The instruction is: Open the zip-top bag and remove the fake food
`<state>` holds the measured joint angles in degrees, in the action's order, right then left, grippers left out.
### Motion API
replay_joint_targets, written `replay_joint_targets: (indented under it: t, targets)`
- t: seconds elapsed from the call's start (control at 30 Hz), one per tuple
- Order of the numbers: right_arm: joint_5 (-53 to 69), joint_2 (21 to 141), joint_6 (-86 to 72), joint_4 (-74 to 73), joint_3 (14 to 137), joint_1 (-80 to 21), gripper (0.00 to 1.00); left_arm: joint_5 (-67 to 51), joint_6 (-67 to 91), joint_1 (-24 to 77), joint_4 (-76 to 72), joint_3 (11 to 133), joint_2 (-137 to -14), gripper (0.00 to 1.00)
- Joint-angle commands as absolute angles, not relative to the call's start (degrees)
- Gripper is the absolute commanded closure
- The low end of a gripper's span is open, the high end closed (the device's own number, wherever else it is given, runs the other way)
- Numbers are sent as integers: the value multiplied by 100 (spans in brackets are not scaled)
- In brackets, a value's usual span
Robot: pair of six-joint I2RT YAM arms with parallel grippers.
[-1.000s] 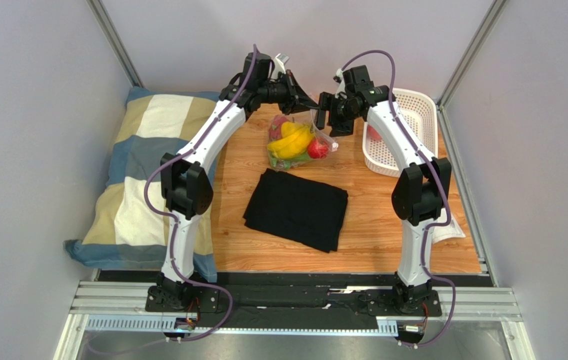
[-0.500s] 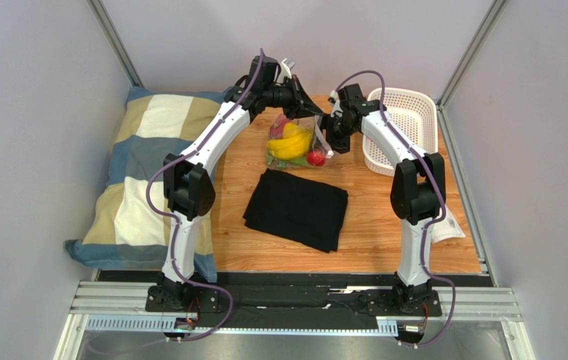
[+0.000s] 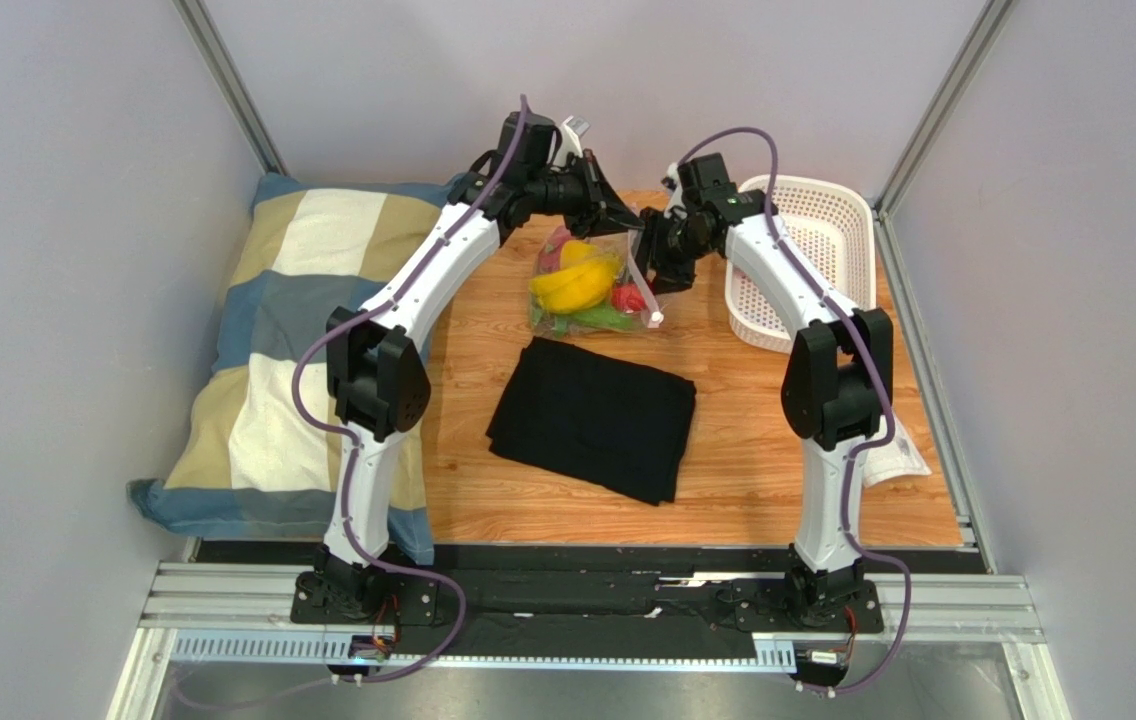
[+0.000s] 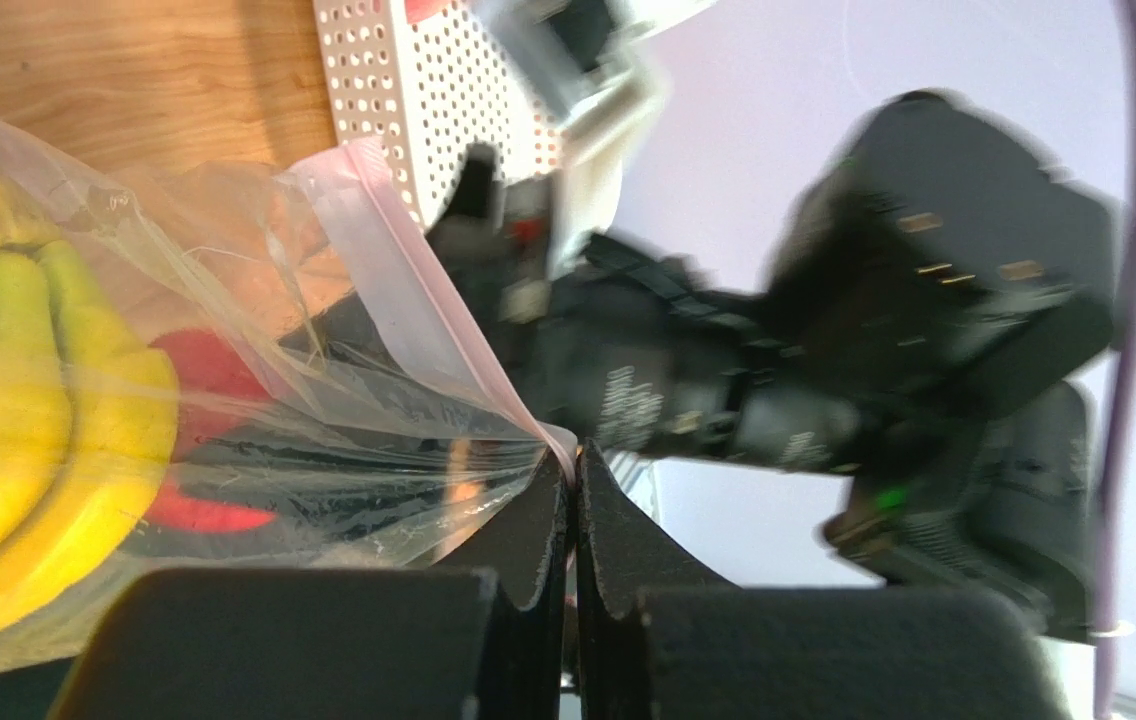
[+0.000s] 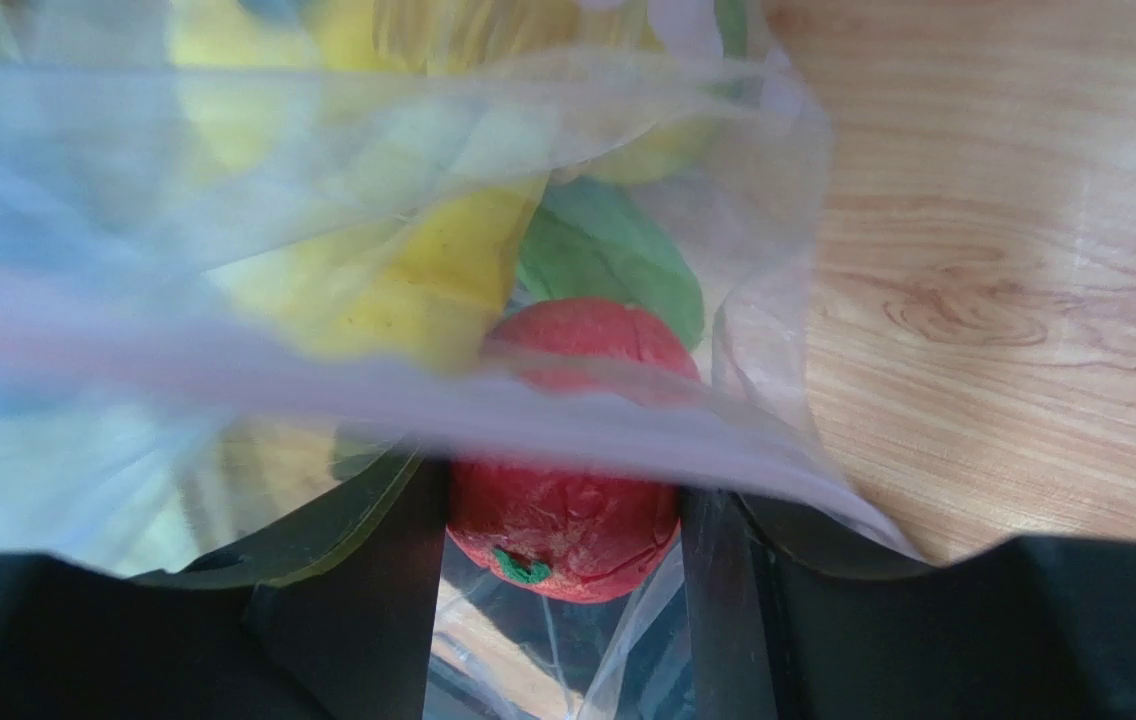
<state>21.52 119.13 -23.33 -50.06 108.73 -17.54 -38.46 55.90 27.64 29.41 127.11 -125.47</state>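
Observation:
The clear zip-top bag (image 3: 589, 285) hangs over the far middle of the table, held up at its top. My left gripper (image 4: 574, 465) is shut on its pinkish zip strip (image 4: 409, 300). Inside the bag is the fake food: yellow bananas (image 4: 33, 435), a green piece (image 5: 612, 263) and a red apple (image 5: 567, 525). My right gripper (image 5: 567, 495) reaches into the bag's mouth. Its two fingers press the apple's left and right sides. In the top view the right gripper (image 3: 646, 278) is at the bag's right edge, and the left gripper (image 3: 622, 225) is just above it.
A white perforated basket (image 3: 815, 255) stands at the far right, close to the right arm. A folded black cloth (image 3: 594, 416) lies mid-table below the bag. A checked pillow (image 3: 289, 345) fills the left side. Bare wood shows around the cloth.
The right gripper came left and down from beside the bag into its mouth, and its fingers closed around the red apple. The left gripper kept its hold on the zip strip.

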Motion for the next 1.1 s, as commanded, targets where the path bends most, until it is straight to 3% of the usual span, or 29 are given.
replay_joint_targets:
  t: [0.0,0.2,0.3,0.43,0.53,0.83,0.93,0.97,1.03,1.07]
  targets:
    - [2153,11373,-3014,-4764,11574,-1451,100,-3832,5230,2751,2996,12867,-12278,100]
    - [2056,10803,-3576,-4755,11497,-951,100,-3674,5045,2707,3164,12867,-12199,100]
    - [2328,10232,-4033,-4002,10865,-547,100,-3639,5027,2681,3190,12867,-12190,100]
    - [1234,9923,-3991,-4410,10512,-54,100,-3665,5054,2672,3190,12885,-12225,100]
    - [81,10072,-3868,-4685,10135,368,100,-3709,5089,2672,3164,12929,-12243,100]
    - [-624,11108,-3489,-5079,9896,923,91,-3806,5133,2672,3129,12955,-12226,100]
    - [-607,11354,-3341,-5124,9835,932,70,-3832,5177,2672,3103,12981,-12252,100]
    - [-563,11434,-3288,-5159,9878,932,56,-3841,5185,2672,3103,12990,-12252,100]
    - [-510,11513,-3217,-5299,9966,932,42,-3850,5221,2672,3085,13008,-12278,100]
    - [-518,11522,-3165,-5343,10019,923,29,-3867,5221,2672,3085,13017,-12278,100]
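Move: Out to the right hand's right stands the white basket, its middle some 28 cm over, 7 cm ahead and about 7 cm lower; the tomato is already between this hand's fingers, inside the bag mouth. The peach in the basket lies about 21 cm right and 9 cm ahead, and the bananas in the bag about 10 cm left and 2 cm ahead, both a little below. From the left hand, the basket is roughly 32 cm right, 4 cm ahead and 20 cm down. Lifting the already gripped tomato up out of the bag mouth by about 14 cm, the right hand swings some 28 cm right to the basket, turning clockwise about 50 degrees, then sinks nearly 19 cm into its near end, the tomato still between its fingers. The left hand keeps the bag's edge pinched. ##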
